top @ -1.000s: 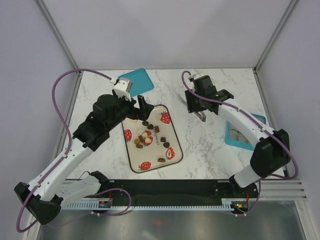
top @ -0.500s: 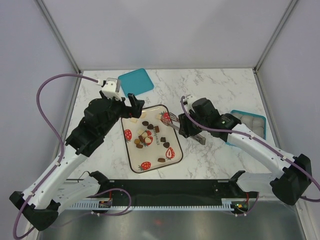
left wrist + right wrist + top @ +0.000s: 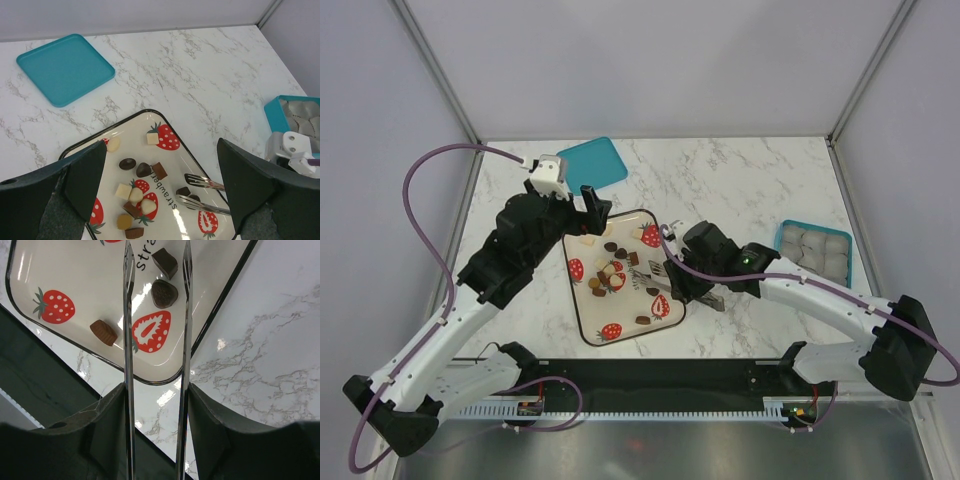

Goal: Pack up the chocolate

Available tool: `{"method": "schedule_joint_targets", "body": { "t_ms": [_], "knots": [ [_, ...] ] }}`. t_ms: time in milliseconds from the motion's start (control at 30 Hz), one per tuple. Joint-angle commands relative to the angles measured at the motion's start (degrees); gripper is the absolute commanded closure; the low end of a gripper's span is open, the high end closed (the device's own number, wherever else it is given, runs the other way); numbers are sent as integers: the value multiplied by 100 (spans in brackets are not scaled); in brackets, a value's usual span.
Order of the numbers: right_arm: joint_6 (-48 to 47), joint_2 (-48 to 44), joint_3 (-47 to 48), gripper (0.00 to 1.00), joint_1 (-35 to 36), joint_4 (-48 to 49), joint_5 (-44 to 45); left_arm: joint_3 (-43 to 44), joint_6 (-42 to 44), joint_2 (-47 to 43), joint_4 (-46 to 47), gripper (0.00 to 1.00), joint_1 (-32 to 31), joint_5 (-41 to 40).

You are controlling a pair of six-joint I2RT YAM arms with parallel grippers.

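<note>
The chocolate point(image 3: 611, 275) lies in small brown, tan and cream pieces on a strawberry-print plate point(image 3: 582, 303). It also shows in the left wrist view point(image 3: 134, 195). My right gripper point(image 3: 684, 284) is shut on metal tongs point(image 3: 663, 273), whose open tips reach over the plate's right side. In the right wrist view the tongs point(image 3: 127, 315) straddle a dark heart piece point(image 3: 164, 293) and a dark square piece point(image 3: 165, 262), with my right gripper point(image 3: 156, 387) behind them. My left gripper point(image 3: 584, 214) is open and empty above the plate's far left corner, as the left wrist view point(image 3: 161, 150) shows.
A teal box point(image 3: 813, 250) with a grey moulded insert stands at the right, also in the left wrist view point(image 3: 295, 112). A flat teal lid point(image 3: 592, 165) lies at the back left of the marble table. A dark rail runs along the near edge.
My right arm has swung left and nearer with the tongs, from the back right to over the plate's right side, uncovering the teal box. My left arm shifted slightly.
</note>
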Motion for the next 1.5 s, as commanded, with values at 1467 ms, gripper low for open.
{"method": "schedule_joint_targets", "body": {
  "t_ms": [1467],
  "knots": [
    [463, 200, 992, 68, -58, -131, 2085, 0, 153, -15, 44, 0, -11, -3]
  ]
}}
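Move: The square dark chocolate lies under the tong tips of the right gripper, roughly 5 cm ahead of the hand, 9 cm to its left and 13 cm below it. Just nearer the base and right of it sits the heart-shaped chocolate, a brown square stands about 5 cm beyond and 3 cm left of it, and the ribbed chocolate some 10 cm back. From the left hand the square dark one is about 4 cm back, 14 cm right and 33 cm below. Lower the right hand, still gripping the tongs, about 2.5 cm so the tips straddle the square dark chocolate, and stay there while you close the fingers partway to squeeze the tongs onto its sides. Then lift roughly 4 cm and carry forward about as far, turning some 10 degrees clockwise, away from the heart-shaped chocolate. ##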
